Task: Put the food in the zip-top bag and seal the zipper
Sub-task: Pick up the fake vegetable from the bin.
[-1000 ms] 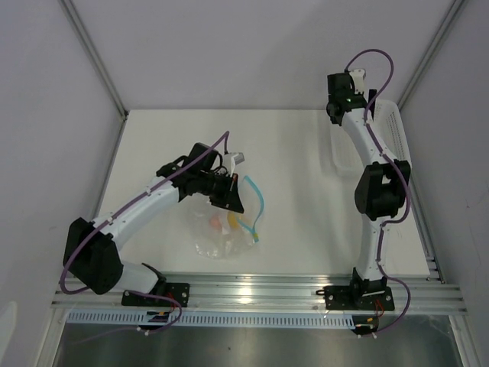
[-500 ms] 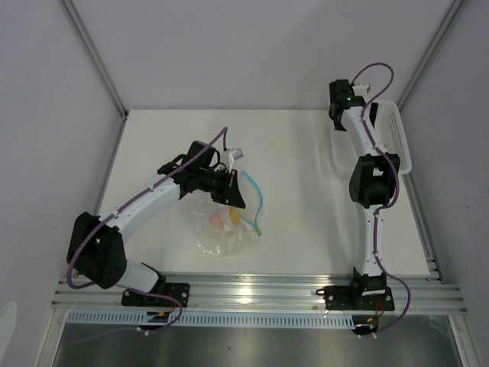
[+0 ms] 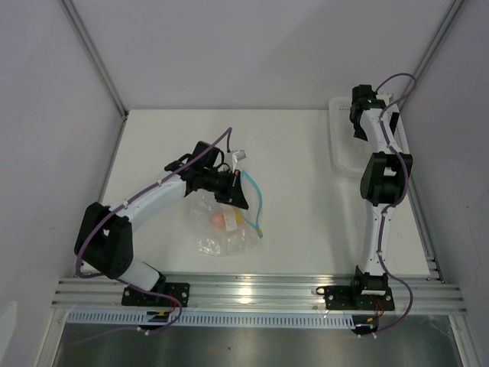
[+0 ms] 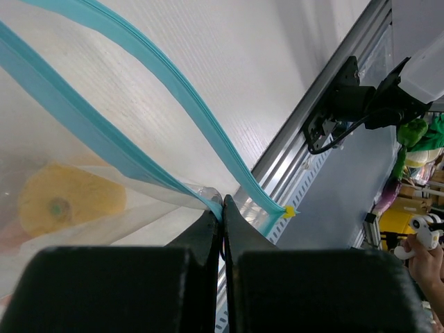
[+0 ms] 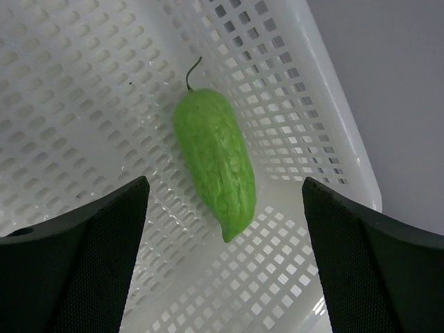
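The zip-top bag (image 3: pixel 223 233) lies crinkled near the table's front. A round orange-yellow piece of food (image 3: pixel 218 220) (image 4: pixel 69 201) is inside it. My left gripper (image 3: pixel 235 191) (image 4: pixel 223 208) is shut on the teal zipper (image 3: pixel 260 202) (image 4: pixel 173 76) at the bag's mouth and holds one strip lifted. The mouth gapes open. The green oblong food (image 5: pixel 215 159) lies in the white lattice basket (image 3: pixel 340 153) (image 5: pixel 312 104). My right gripper (image 3: pixel 359 122) (image 5: pixel 223 187) hangs open straight above it, one finger on each side, not touching it.
The basket stands at the far right, against the right wall. An aluminium rail (image 3: pixel 252 290) runs along the near edge by the arm bases. White walls enclose the table on three sides.
The right arm has swung right and outward, until its gripper is over the basket. The left gripper keeps its grip on the zipper and has hardly moved.
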Controlling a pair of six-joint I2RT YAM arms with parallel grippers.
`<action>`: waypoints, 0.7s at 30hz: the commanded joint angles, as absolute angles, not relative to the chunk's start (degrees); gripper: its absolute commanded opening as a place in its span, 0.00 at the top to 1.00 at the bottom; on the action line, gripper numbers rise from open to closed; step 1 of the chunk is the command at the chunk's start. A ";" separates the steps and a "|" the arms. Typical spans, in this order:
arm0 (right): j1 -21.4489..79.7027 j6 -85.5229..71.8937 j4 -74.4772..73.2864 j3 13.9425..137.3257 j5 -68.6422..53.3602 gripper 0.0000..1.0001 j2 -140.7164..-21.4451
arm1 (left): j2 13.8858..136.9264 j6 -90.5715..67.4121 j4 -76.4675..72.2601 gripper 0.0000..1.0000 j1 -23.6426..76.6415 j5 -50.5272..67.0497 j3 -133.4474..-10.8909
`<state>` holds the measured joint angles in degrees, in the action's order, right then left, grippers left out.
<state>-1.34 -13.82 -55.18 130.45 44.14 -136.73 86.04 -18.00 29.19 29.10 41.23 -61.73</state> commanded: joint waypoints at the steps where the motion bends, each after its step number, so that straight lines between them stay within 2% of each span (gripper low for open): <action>1: -2.20 -13.80 -55.99 129.55 43.16 0.09 -138.43 | 86.75 -18.54 27.95 0.99 28.65 43.33 -64.77; 21: -4.13 -15.20 -54.32 124.81 38.67 0.12 -140.10 | 87.28 -18.90 29.53 0.99 28.65 42.71 -65.74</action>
<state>-3.38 -13.82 -55.31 124.88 38.46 -139.39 87.05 -19.03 29.67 29.10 41.32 -63.11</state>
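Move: The fake vegetable lies in the bin below the open right gripper, about 8 cm down, some 4 cm to its right and 3 cm back. The bin's right wall stands roughly 6 cm to the right of the vegetable, level with it. The bin's near wall is about 7 cm back of the vegetable. From the left hand the vegetable is far off, about 52 cm right, 25 cm ahead and 10 cm lower. Lower the open right gripper into the bin towards the fake vegetable, about 6 cm down while easing some 2 cm back, quickly at first and then slowing. Tip the fingers roughly 10 degrees steeper as you sink and keep them wide, not yet closing. Hold the left gripper still, shut on the zip-top bag's mouth. ##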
